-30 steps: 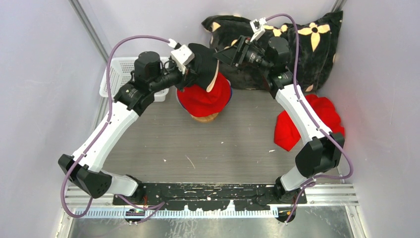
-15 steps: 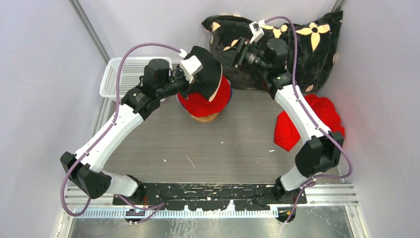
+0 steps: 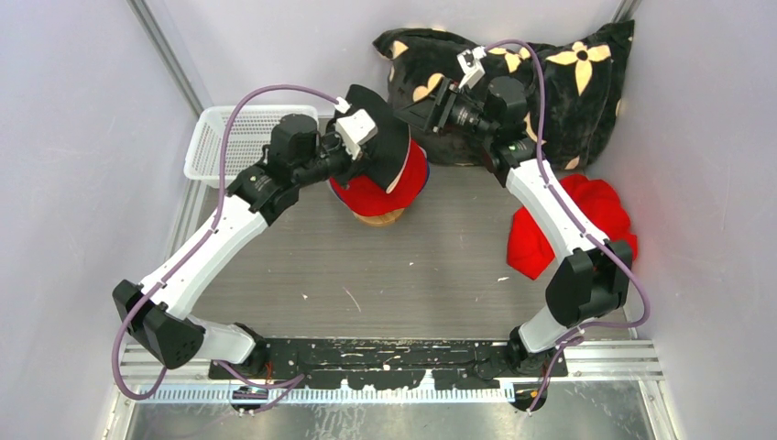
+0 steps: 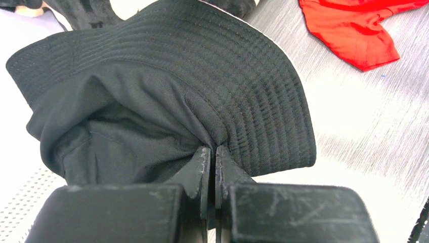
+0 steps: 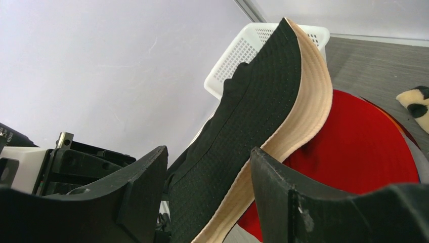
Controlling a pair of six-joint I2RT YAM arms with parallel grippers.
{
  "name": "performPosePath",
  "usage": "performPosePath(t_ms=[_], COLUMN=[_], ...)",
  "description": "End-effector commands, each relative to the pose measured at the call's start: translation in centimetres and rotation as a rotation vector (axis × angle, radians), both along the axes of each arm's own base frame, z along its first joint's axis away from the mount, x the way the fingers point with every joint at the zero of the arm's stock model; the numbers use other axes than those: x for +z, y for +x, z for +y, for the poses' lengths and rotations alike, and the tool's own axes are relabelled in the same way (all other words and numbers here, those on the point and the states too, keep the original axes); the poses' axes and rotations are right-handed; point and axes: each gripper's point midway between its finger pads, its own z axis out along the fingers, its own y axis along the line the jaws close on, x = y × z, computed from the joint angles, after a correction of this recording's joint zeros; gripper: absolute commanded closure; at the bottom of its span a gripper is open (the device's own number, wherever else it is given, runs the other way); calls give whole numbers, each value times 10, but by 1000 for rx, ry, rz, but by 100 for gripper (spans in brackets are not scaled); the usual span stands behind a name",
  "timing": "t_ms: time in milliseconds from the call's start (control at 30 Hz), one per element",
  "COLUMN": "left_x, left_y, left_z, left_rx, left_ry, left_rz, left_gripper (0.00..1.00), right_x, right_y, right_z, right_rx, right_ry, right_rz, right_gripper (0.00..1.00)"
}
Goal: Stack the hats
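Observation:
My left gripper [image 3: 371,147] is shut on the crown fabric of a black hat [image 3: 392,137] and holds it tilted over a red hat [image 3: 380,192]. The red hat tops a pile, with an orange edge [image 3: 380,218] showing beneath it. In the left wrist view the fingers [image 4: 210,154] pinch the black hat [image 4: 167,86] just behind its stitched brim. My right gripper [image 3: 424,105] is open at the hat's far side. In the right wrist view the black hat's brim [image 5: 253,121], with its cream underside, runs between the open gripper [image 5: 207,157], and the red hat [image 5: 359,162] lies beyond.
A white mesh basket [image 3: 229,137] stands at the back left. A black pillow with cream flowers [image 3: 577,73] fills the back right corner. A bright red cloth bundle [image 3: 586,215] lies by the right arm. Grey walls close in on both sides.
The left arm has lowered the black hat a little, keeping it over the red hat. The right gripper has come down slightly.

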Motion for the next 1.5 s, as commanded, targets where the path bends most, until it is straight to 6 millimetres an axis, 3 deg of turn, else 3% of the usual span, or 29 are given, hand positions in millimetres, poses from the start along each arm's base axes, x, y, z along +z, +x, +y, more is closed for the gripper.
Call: performPosePath(t_ms=[0,267,1133,1467], left_x=[29,22,8,6], left_y=[-3,-3,-8,-8], left_z=[0,-2,-4,-5], left_rx=[-6,-8,-9,-7], left_ry=[-51,-51,-58,-53], left_rz=[-94,-84,-58,-55], left_gripper=[100,100,100,100], right_x=[4,-12,-39,-41], right_y=[-3,2,17,19], right_z=[4,5,11,14], right_rx=[12,6,19,38], right_ry=[13,4,-10,-11], right_rz=[-15,13,62,61], right_gripper=[35,35,35,38])
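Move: Just 1 cm ahead and about 2 cm right of the left hand, some 12 cm below, is the middle of the red hat topping the stack; the empty white basket is about 25 cm left and 8 cm ahead. From the right hand, the middle of the black hat in the left fingers lies about 7 cm left, 1 cm back and 4 cm below; the red hat is 7 cm left, 6 cm back, 16 cm below. Sinking about 7 cm in two stages, with 2 cm forward, the right hand brings its open fingers down to the free brim of the black hat, its forward side tipping down under 10 degrees; the fingers stay open. The left hand keeps its pinch on the hat and eases it down some 2 cm towards the red one. ##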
